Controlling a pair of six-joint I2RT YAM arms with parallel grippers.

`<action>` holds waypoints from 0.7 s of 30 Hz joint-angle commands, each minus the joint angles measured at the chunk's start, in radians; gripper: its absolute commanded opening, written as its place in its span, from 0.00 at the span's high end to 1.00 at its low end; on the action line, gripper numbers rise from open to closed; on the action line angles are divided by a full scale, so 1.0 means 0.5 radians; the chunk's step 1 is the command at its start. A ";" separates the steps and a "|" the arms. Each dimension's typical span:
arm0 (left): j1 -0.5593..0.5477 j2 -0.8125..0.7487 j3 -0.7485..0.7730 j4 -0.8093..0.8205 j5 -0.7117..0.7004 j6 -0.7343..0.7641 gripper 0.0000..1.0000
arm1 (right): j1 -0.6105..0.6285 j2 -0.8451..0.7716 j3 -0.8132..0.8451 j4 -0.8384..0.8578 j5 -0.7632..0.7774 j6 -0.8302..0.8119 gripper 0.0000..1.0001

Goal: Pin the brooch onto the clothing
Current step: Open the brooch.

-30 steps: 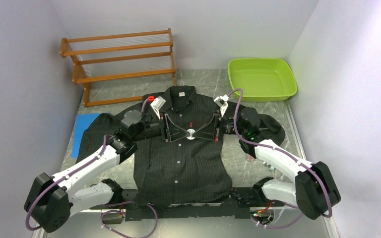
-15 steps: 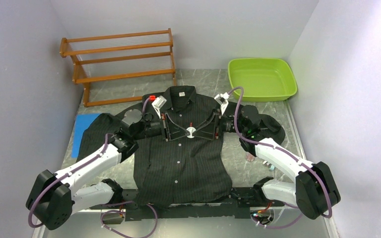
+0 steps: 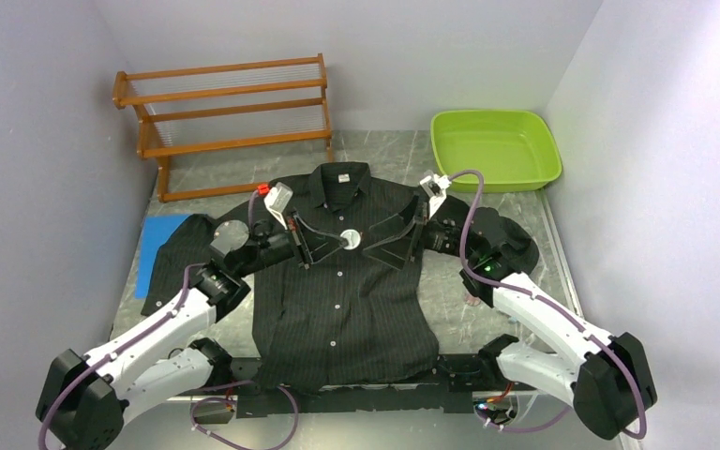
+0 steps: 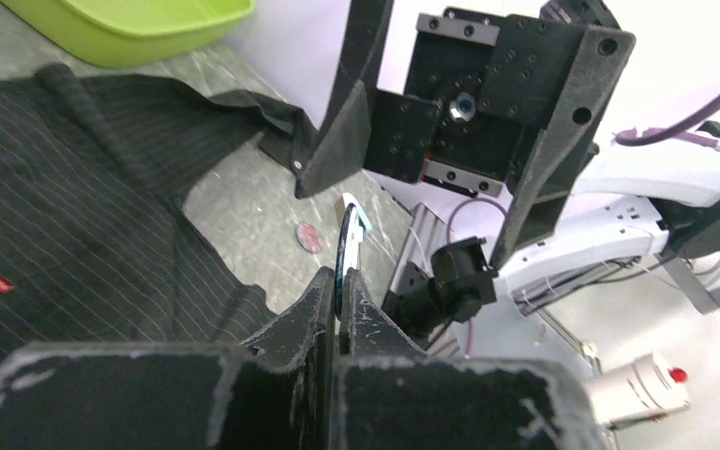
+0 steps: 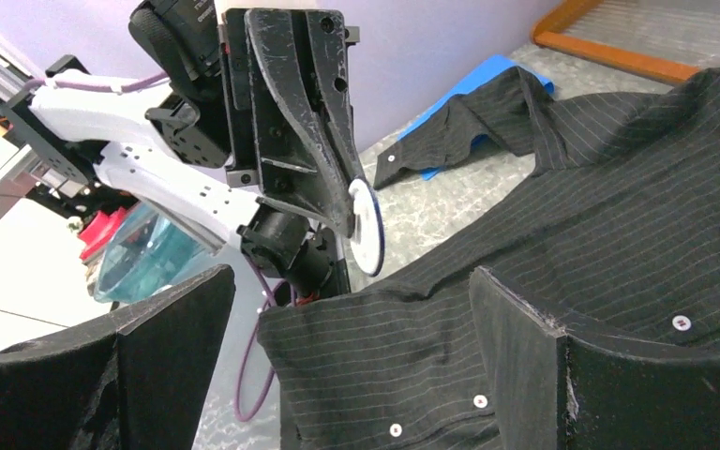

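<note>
The clothing [image 3: 342,281], a black pinstriped shirt with white buttons, lies flat and face up on the table. Above its chest my left gripper [image 3: 342,241] is shut on the brooch [image 3: 350,240], a small white round disc. In the left wrist view the brooch [image 4: 347,239] stands edge-on, pinched between my fingertips [image 4: 323,295]. My right gripper [image 3: 382,239] hovers just right of the brooch, open, with nothing in it. From the right wrist, the brooch [image 5: 367,225] shows beyond my wide-open right gripper [image 5: 352,281], over the clothing [image 5: 572,234].
A wooden rack [image 3: 230,117] stands at the back left and a green basin [image 3: 495,148] at the back right. A blue cloth [image 3: 159,239] lies under the shirt's left sleeve. A small pink object [image 3: 473,298] rests on the table by the right arm.
My right gripper has opened, let go of the brooch and risen a little. My left gripper has shut on the brooch and shifted it slightly left and up.
</note>
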 commanded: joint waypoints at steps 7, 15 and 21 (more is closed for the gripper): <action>0.008 -0.208 0.028 0.107 -0.202 0.239 0.97 | 0.141 0.145 -0.036 0.611 0.216 0.357 0.10; 0.010 -0.241 0.026 0.123 -0.154 0.199 0.97 | 0.200 0.405 0.081 0.961 0.160 0.535 0.29; 0.010 -0.269 0.041 0.061 -0.161 0.206 0.97 | 0.272 0.449 0.142 0.947 0.183 0.504 0.46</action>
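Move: Gripped in the left hand's shut tips, the brooch stands on edge about 2 cm to the right of that hand's point and 1 cm ahead. From the empty, wide-open right hand it lies about 5 cm left and 1 cm ahead, at much the same height. On the shirt some 27 cm below the right hand, the red tag is about 3 cm left and 9 cm ahead, and a shirt button about 8 cm left and 7 cm ahead. Reaching left about 4 cm towards the brooch, the right hand tilts its fingertips up by roughly 10 degrees and narrows its fingers from wide open to a bit over half. The left hand keeps its pinch on the brooch, lifts it about 3 cm with a smaller shift left, tips its fingers slightly, then holds still while the right hand comes in. ##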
